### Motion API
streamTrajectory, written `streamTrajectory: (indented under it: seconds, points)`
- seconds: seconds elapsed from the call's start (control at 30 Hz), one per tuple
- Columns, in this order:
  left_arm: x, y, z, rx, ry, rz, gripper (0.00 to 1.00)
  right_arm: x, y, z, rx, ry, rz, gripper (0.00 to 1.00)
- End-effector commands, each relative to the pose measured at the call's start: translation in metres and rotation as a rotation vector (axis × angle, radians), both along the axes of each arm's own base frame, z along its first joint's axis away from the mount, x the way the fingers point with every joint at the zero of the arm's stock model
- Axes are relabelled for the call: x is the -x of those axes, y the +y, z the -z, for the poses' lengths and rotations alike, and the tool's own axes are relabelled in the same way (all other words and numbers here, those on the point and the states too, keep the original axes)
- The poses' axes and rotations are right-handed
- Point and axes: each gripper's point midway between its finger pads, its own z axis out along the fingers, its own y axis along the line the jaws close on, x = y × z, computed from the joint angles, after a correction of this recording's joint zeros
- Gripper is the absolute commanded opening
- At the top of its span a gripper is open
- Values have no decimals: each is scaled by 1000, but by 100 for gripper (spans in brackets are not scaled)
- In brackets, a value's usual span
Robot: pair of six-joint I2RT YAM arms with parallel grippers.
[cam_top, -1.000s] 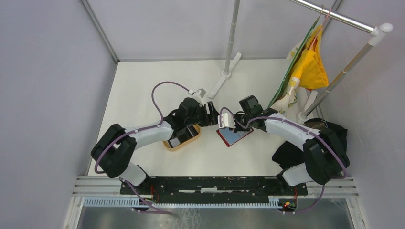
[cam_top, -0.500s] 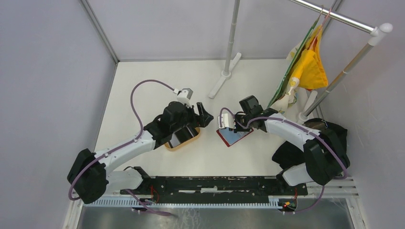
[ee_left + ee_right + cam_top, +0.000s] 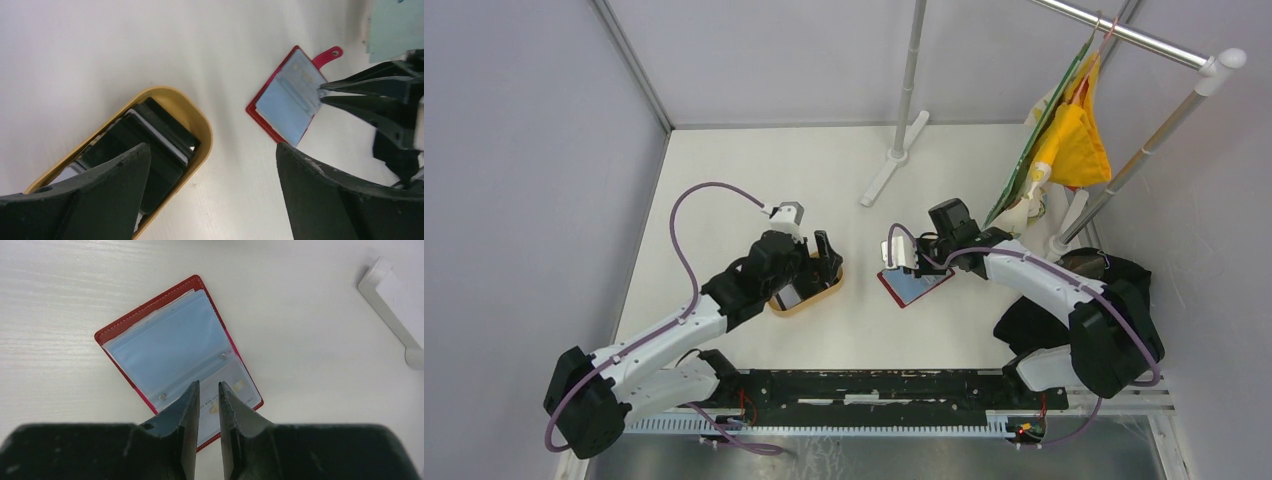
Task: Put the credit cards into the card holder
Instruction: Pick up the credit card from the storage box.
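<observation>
The card holder (image 3: 914, 285) lies open on the table, red with grey-blue pocket panels (image 3: 165, 352). A pale credit card (image 3: 243, 389) sits in its near pocket. My right gripper (image 3: 208, 383) hovers over that pocket's edge with its jaws a narrow slit apart and nothing between them; whether the tips touch I cannot tell. Several black and pale credit cards (image 3: 160, 142) lie stacked in the oval tan tray (image 3: 204, 131). My left gripper (image 3: 211, 146) hangs wide open and empty over the tray's right end (image 3: 827, 292).
A white pole stand (image 3: 894, 165) with a long foot (image 3: 395, 290) rises behind the holder. Coloured cloths (image 3: 1074, 140) hang from a rack at the right, with a dark bundle (image 3: 1114, 275) below. A pale green sheet (image 3: 395, 25) lies beyond the holder.
My left gripper has drawn back leftward from beside the right gripper to over the tray, and its jaws have spread wider. The right gripper and the holder have stayed put.
</observation>
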Motion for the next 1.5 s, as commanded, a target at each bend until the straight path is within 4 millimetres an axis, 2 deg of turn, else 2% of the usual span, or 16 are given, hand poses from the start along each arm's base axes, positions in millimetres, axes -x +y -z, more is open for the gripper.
streamTrajectory:
  seconds: [0.0, 0.37, 0.67, 0.9, 1.13, 1.27, 1.4, 1.47]
  points:
    - [2, 21, 5, -60, -8, -59, 100, -3, 12, -31, -85, -59, -37, 26]
    - [17, 46, 20, -103, 39, -120, 100, 6, 23, -52, -170, -70, -75, 28]
    - [15, 54, 17, -140, 33, -153, 100, 13, 32, -71, -258, -84, -101, 31]
    - [13, 59, 16, -162, 15, -165, 100, 17, 38, -74, -299, -61, -111, 32]
    - [13, 52, 21, -99, 0, -162, 100, 16, 46, -89, -358, -61, -114, 34]
    - [13, 51, 21, -95, 0, -153, 100, 13, 56, -116, -401, -79, -153, 47]
    - [11, 52, 19, -99, -3, -164, 100, 20, 75, -140, -471, -29, -257, 73]
    - [10, 52, 20, -98, -1, -171, 100, 27, 89, -145, -527, 49, -293, 76]
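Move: From the left hand the storage box with the cards lies about 6 cm to the left, 4 cm back and 13 cm below. The open card holder is some 18 cm to that hand's right, 4 cm back and 14 cm below. For the right hand the holder is 7 cm below, 1 cm left and 2 cm back; the storage box lies about 24 cm left, 3 cm back, 6 cm below. Open left hand shifts 6 cm left and down towards storage box; right opens, rising 11 cm and left. ##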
